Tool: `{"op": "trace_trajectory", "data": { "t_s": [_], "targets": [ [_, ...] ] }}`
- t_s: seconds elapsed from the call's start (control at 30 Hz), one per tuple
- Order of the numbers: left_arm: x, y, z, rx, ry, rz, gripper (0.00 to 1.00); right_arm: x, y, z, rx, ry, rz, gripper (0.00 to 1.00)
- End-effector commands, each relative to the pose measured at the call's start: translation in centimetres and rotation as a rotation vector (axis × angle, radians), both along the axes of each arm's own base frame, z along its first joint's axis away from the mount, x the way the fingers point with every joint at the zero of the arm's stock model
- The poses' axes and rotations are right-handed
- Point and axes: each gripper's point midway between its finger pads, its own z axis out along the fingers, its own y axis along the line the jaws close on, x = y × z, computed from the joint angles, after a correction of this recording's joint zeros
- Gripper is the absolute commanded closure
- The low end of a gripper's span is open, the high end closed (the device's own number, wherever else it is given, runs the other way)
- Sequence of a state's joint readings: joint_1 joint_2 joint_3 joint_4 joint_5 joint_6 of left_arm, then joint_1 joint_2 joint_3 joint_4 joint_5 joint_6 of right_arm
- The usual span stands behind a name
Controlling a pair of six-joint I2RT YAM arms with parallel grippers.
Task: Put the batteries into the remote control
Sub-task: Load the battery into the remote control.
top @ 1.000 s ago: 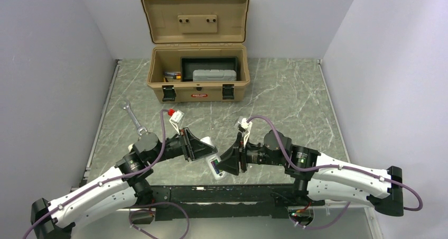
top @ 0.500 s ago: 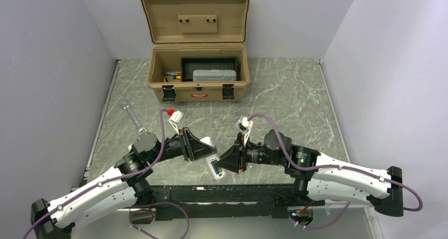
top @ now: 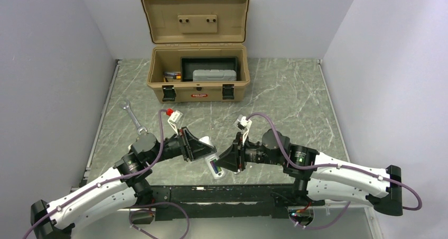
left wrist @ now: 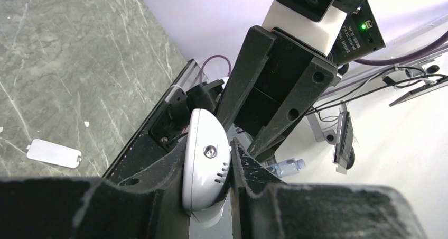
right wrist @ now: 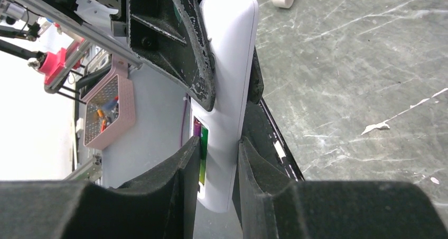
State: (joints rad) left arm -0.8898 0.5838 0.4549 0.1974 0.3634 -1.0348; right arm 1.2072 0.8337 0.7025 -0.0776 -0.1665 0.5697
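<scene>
The white remote control (top: 213, 164) hangs above the table's near edge between both arms. My left gripper (top: 207, 146) is shut on its rounded end (left wrist: 204, 159), one pad on each broad side. The other end carries an open compartment with the batteries (right wrist: 200, 144) in it, one purple and one green, side by side. My right gripper (right wrist: 218, 141) is shut on that end of the remote control (right wrist: 230, 64). One of its pads lies against the green battery's side and the other against the remote's back. In the top view the right gripper (top: 224, 162) meets the left nearly tip to tip.
An open tan toolbox (top: 198, 83) stands at the back of the table. A silver wrench (top: 132, 117) lies to the left. A small loose white plastic tab (left wrist: 53, 153) rests on the marble near the front edge, by the black base rail (top: 211, 192).
My right gripper's jaws have closed in on the remote's battery end, and that arm has shifted slightly left. The left gripper holds as before.
</scene>
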Motion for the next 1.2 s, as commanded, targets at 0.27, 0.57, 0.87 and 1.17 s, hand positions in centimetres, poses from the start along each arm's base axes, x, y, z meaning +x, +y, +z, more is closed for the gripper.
{"op": "trace_trajectory", "data": {
  "t_s": [0.27, 0.57, 0.87, 1.17],
  "targets": [
    [0.4, 0.6, 3.8, -0.103, -0.069, 0.045, 1.0, 1.4, 0.0, -0.9, -0.109, -0.016, -0.067, 1.0],
    [0.6, 0.5, 2.6, -0.084, -0.055, 0.05, 1.0, 0.7, -0.1, 1.0, -0.027, -0.068, -0.018, 0.78],
    [0.8, 0.0, 1.0, -0.031, -0.029, 0.041, 1.0, 1.0, -1.7, 3.2, 0.023, -0.154, -0.042, 0.35],
    [3.1, 1.6, -6.0, 0.209, 0.153, 0.212, 1.0, 4.8, -7.3, -1.4, -0.146, -0.068, -0.39, 0.33]
  ]
}}
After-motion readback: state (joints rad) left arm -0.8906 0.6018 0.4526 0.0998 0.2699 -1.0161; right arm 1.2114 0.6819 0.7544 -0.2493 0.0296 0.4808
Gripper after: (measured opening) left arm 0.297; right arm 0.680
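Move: The remote is held in the left fingers, and its open compartment with the two batteries sits right at the right fingertips, only about 1 cm to their left. The remote's middle is some 3 cm ahead and 2 cm left of the right hand. The loose battery cover lies on the table about 7 cm to the right hand's right, 2 cm farther out and roughly 13 cm below. From the left hand the batteries are about 6 cm back, 2 cm right and slightly lower. Already closed over the battery end of the remote, one pad on the batteries and the other on the opposite face, the right hand keeps its squeeze while easing forward and down less than 1 cm with a slight roll, and holds there briefly. Then its fingers open wide and let go, and it draws away to the right about 4 cm, rising and going forward some 2 to 3 cm as it swings clockwise about 10 degrees, while the left hand keeps its grip on the remote and, right at the end, sinks about 3 cm and goes forward a little. ##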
